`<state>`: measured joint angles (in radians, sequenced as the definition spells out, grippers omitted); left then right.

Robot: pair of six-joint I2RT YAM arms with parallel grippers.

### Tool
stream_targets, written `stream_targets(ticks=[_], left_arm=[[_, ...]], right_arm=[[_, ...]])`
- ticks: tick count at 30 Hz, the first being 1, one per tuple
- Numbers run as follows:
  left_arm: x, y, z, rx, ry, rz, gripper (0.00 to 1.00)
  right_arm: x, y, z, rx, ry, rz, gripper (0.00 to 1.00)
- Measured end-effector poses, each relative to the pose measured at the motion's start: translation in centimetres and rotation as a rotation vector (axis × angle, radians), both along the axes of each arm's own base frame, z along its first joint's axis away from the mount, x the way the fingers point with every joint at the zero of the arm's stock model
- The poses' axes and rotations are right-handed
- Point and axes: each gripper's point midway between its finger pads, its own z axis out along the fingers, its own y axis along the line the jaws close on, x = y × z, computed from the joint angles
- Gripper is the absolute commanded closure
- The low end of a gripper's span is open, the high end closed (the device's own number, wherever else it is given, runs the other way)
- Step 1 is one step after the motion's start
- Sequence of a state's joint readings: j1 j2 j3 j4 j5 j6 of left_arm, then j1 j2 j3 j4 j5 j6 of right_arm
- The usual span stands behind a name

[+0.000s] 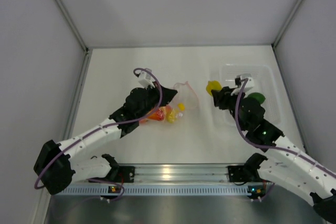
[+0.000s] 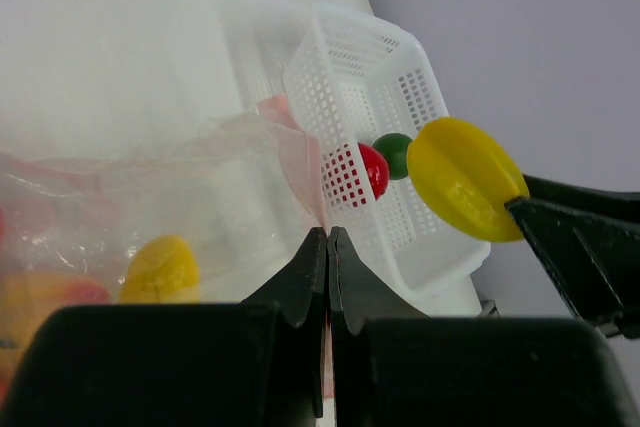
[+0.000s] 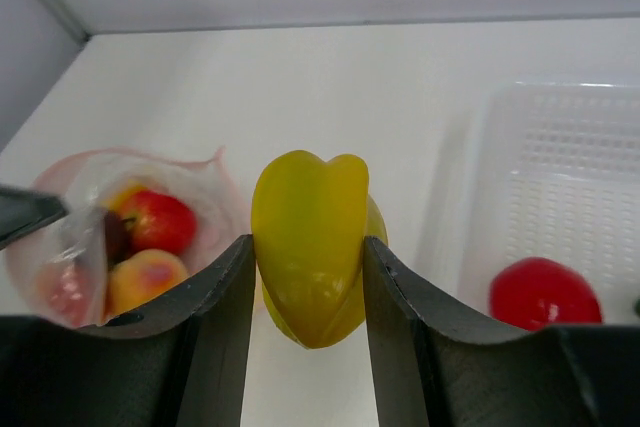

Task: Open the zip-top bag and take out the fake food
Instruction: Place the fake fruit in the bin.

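Note:
The zip-top bag lies open-mouthed mid-table, clear with a pink edge. Inside it are fake food pieces: a red apple, a peach and a yellow piece. My left gripper is shut on the bag's pink rim, and a thin film shows between the tips of the left gripper. My right gripper is shut on a ribbed yellow fruit, held in the air between the bag and the tray. The same yellow fruit shows beside the basket in the left wrist view.
A white perforated tray stands at the right and holds a red piece and a green piece. White walls close in the table on the left, right and back. The arms' bases sit along the near rail.

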<state>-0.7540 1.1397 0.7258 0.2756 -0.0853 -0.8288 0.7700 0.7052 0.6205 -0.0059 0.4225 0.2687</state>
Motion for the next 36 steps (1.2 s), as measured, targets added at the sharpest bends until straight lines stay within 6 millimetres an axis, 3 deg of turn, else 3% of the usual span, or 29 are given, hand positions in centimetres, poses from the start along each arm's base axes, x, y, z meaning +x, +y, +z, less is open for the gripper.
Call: stream_targets(ticks=[3, 9, 14, 17, 18, 20, 21, 23, 25, 28, 31, 36], left_arm=[[-0.1, -0.1, 0.0, -0.003, 0.004, -0.006, 1.00], [-0.3, -0.2, 0.0, -0.005, 0.010, -0.020, 1.00], [-0.7, -0.4, 0.2, -0.010, 0.008, -0.044, 1.00], [-1.0, -0.5, 0.4, -0.014, 0.004, -0.056, 1.00], [-1.1, -0.5, 0.5, -0.015, 0.001, -0.061, 1.00], [-1.3, -0.6, 0.6, -0.014, -0.002, -0.073, 1.00], [-1.4, -0.6, 0.6, -0.011, -0.004, -0.079, 1.00], [-1.5, -0.6, 0.7, -0.009, -0.011, -0.088, 1.00], [-1.7, -0.5, 0.9, -0.004, -0.017, -0.093, 1.00], [-1.8, -0.4, 1.0, 0.001, -0.022, -0.097, 1.00], [-2.0, -0.4, 0.9, 0.008, -0.021, -0.103, 1.00], [-2.2, -0.5, 0.6, 0.014, -0.015, -0.123, 1.00]], right_arm=[[2.6, -3.4, -0.5, -0.028, 0.040, -0.136, 0.85], [8.8, -11.7, -4.7, -0.118, 0.233, -0.426, 0.83], [12.8, -15.7, -8.8, -0.144, 0.402, -0.520, 0.81], [14.4, -17.1, -11.1, -0.142, 0.480, -0.547, 0.77], [14.5, -17.5, -11.9, -0.143, 0.504, -0.556, 0.72], [14.6, -18.0, -12.9, -0.143, 0.542, -0.564, 0.55], [14.6, -18.2, -13.3, -0.144, 0.557, -0.568, 0.39], [14.7, -18.4, -13.6, -0.139, 0.572, -0.574, 0.19], [14.6, -18.3, -13.7, -0.138, 0.580, -0.574, 0.03], [14.3, -18.2, -13.3, -0.131, 0.578, -0.565, 0.01], [13.5, -17.6, -11.5, -0.100, 0.543, -0.537, 0.01], [10.4, -13.2, -7.1, 0.084, 0.406, -0.321, 0.02]])
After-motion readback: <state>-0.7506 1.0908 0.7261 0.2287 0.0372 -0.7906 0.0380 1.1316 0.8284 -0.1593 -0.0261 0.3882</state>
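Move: The right hand, already gripping the yellow pepper, has the bin's middle some 15 cm ahead, 22 cm to its right and 17 cm below. In it, the red fruit lies about 11 cm ahead and 14 cm right of this hand, and the green fruit roughly 13 cm ahead and 26 cm right, both some 18 cm down. From the left hand, pinching the bag's mouth, the bin's middle is about 40 cm right, 14 cm ahead and 16 cm below. The right fingers let go of the yellow pepper low over the bin, opening wide after carrying it about 18 cm right, 15 cm forward and nearly 14 cm down, the wrist turning clockwise and tipping down some 30 degrees each. The empty hand then rises and draws back left. The left fingers keep pinching the bag while that hand eases back slightly. ##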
